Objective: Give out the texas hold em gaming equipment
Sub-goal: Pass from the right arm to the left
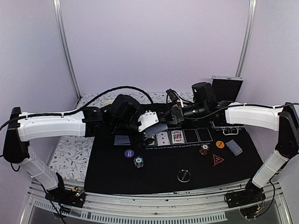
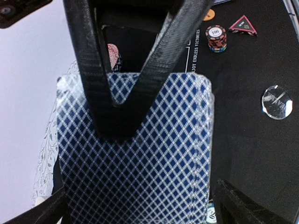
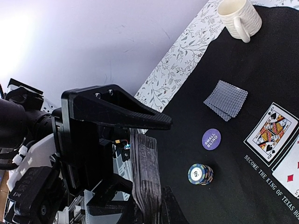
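A thick deck of blue-checked playing cards (image 1: 156, 129) (image 2: 140, 177) (image 3: 147, 177) hangs above the black mat (image 1: 159, 177). My right gripper (image 1: 164, 125) (image 3: 145, 205) is shut on it, one finger (image 2: 117, 93) across the top card's back. My left gripper (image 1: 153, 127) (image 2: 140, 210) stands open, a jaw on either side of the deck. Three face-up cards (image 1: 169, 136) lie in the printed row. Face-down cards (image 1: 122, 140) (image 3: 225, 99), a purple disc (image 1: 129, 153) (image 3: 211, 138) and a chip stack (image 1: 138, 161) (image 3: 201, 174) lie left.
On the right lie a chip stack (image 1: 204, 150) (image 2: 216, 38), an orange disc (image 1: 220, 144), a red-edged triangle (image 1: 218, 160) (image 2: 243, 24) and face-down cards (image 1: 235, 147). A clear disc (image 1: 184, 176) (image 2: 277, 102) sits near the front. A cream mug (image 3: 240, 17) and an open case (image 1: 226, 86) stand behind.
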{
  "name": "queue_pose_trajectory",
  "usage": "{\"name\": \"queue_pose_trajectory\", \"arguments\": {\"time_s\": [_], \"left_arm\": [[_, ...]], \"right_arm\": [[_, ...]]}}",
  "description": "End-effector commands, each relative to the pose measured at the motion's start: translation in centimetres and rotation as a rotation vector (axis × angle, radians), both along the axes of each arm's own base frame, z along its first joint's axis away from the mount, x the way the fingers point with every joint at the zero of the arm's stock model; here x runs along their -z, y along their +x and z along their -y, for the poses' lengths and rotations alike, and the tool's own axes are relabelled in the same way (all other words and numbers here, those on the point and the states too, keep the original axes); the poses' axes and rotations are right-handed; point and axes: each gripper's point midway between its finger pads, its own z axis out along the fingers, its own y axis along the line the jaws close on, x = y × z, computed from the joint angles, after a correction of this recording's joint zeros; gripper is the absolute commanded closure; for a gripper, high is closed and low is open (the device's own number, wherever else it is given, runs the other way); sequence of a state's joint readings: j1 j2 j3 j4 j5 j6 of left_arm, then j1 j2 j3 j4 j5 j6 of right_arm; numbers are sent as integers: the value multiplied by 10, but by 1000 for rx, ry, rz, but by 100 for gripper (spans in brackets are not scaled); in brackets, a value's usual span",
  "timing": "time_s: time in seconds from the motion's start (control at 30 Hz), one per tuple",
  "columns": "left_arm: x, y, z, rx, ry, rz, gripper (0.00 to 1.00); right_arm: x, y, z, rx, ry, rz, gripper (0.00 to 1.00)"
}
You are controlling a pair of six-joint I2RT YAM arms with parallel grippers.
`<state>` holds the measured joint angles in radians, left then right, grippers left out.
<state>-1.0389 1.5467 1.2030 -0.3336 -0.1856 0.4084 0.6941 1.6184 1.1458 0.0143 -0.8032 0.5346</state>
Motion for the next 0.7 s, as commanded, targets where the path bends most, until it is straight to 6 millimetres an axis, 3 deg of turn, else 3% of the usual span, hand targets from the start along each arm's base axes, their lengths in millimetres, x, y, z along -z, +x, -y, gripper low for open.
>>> {"name": "queue_pose_trajectory", "arguments": {"time_s": [0.0, 0.2, 0.5, 0.67], "left_arm": [[2, 12, -2, -39, -15, 12, 3], [4, 14, -3, -44, -37, -29, 14], [0, 12, -2, -25, -71, -55, 17], [-1, 12, -5, -31, -71, -51, 29]], "right_arm": [[-16, 2, -11, -21, 43, 33, 98], [-9, 0, -13, -36, 35, 12, 98], [-9, -10, -19, -72, 27, 11, 98], [-2, -12, -18, -82, 10, 2, 98]]}}
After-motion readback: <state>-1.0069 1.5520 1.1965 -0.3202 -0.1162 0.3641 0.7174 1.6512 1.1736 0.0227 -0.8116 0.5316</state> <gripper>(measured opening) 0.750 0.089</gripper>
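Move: The card deck, still gripped by my right fingers, already reaches between my open left fingers: its middle is about 2 cm right and 1 cm ahead of my left hand, and about 4 cm left, 1 cm back and 3 cm below my right. On the mat some 18 cm below my left hand, the queen card is 9 cm ahead, 1 cm right; the blue chip stack 6 cm back, 4 cm left; the small blind button level, 9 cm left. I start closing my wide-open left fingers on the two long edges of the deck, taking up about a quarter of their opening, while that hand nearly stays put, easing barely 1 cm forward and partly back and tipping down some 5 degrees. My right hand keeps its pinch and feeds the deck about 1 cm left into the left jaws. ##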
